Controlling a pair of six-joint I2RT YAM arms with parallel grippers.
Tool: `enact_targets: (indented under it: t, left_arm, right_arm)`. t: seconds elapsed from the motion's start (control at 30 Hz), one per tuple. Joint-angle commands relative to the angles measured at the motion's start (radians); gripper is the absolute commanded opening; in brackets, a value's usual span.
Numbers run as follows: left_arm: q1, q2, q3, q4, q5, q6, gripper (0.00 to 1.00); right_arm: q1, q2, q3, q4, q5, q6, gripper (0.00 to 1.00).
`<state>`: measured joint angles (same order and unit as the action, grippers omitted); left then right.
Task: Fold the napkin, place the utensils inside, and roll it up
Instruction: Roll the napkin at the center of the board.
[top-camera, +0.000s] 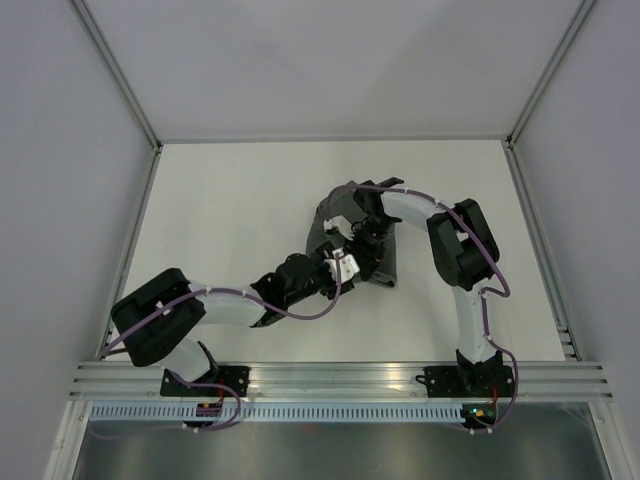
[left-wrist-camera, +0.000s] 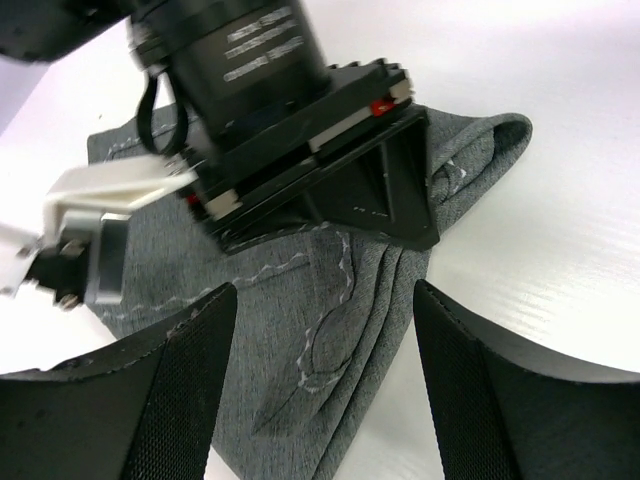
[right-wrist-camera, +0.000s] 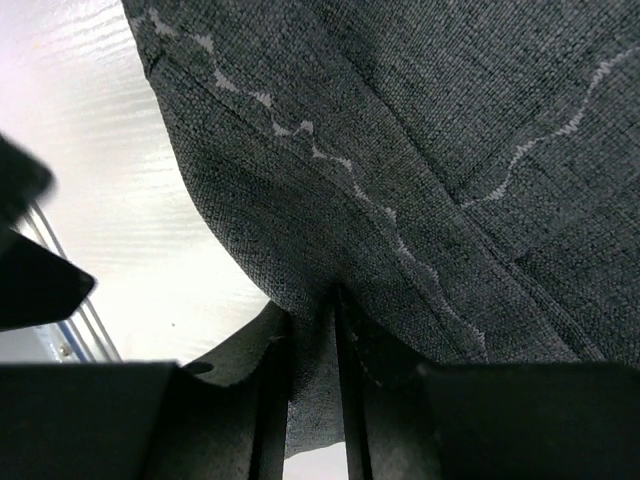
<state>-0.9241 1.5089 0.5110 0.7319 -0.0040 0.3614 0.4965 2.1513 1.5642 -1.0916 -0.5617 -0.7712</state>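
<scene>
The dark grey napkin (top-camera: 387, 262) lies bunched in folds at the middle of the table, mostly hidden under both arms. My left gripper (top-camera: 338, 268) is open; in the left wrist view its fingers (left-wrist-camera: 180, 400) straddle the napkin's (left-wrist-camera: 330, 340) folded edge without touching it, gripper (left-wrist-camera: 322, 300) just above. My right gripper (top-camera: 366, 240) is shut on a fold of the napkin (right-wrist-camera: 420, 150), the cloth pinched between its fingers, gripper (right-wrist-camera: 312, 335). The right wrist body (left-wrist-camera: 300, 130) sits just beyond my left fingers. No utensils are in view.
The white table (top-camera: 230, 210) is bordered by grey walls and metal frame posts. An aluminium rail (top-camera: 340, 378) runs along the near edge at the arm bases. The two wrists are very close together over the napkin.
</scene>
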Motion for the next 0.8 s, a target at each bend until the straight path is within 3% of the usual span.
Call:
enact_targets:
  t: [0.0, 0.5, 0.77]
  left_arm:
    - [-0.036, 0.05, 0.067, -0.009, -0.019, 0.148, 0.76]
    - [-0.107, 0.175, 0.231, -0.302, -0.001, 0.359, 0.78]
    - [-0.11, 0.227, 0.251, -0.342, 0.021, 0.477, 0.8]
  right_arm:
    - [-0.024, 0.093, -0.024, -0.036, 0.12, -0.06, 0.27]
    - [-0.075, 0.12, -0.018, -0.054, 0.103, -0.082, 0.27]
    - [-0.082, 0.128, -0.018, -0.056, 0.105, -0.086, 0.27]
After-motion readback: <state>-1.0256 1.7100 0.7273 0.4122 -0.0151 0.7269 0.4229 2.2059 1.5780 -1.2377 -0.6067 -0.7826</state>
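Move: The napkin roll's free stretch, still unpinched, lies almost straight beneath the open left hand, roughly 9 cm down. The part pinched by the right fingers is about 5 cm to the left hand's right and 9 cm below it. From the right hand, the free stretch is some 5 cm to the left, about level. The flat napkin's middle lies some 7 cm ahead of the right hand and 7 cm left; the roll's right end is about 5 cm back and 2 cm right. Keeping its pinch on the roll, the right gripper drags it low along the board about 3 cm to the right and a little back, tilting some 10 degrees. The left hand, fingers still wide open, first follows to the right, then sinks ever more steeply towards the roll beside the right fingers, some 6 cm down in all, while rolling its left side up and turning slightly clockwise. ##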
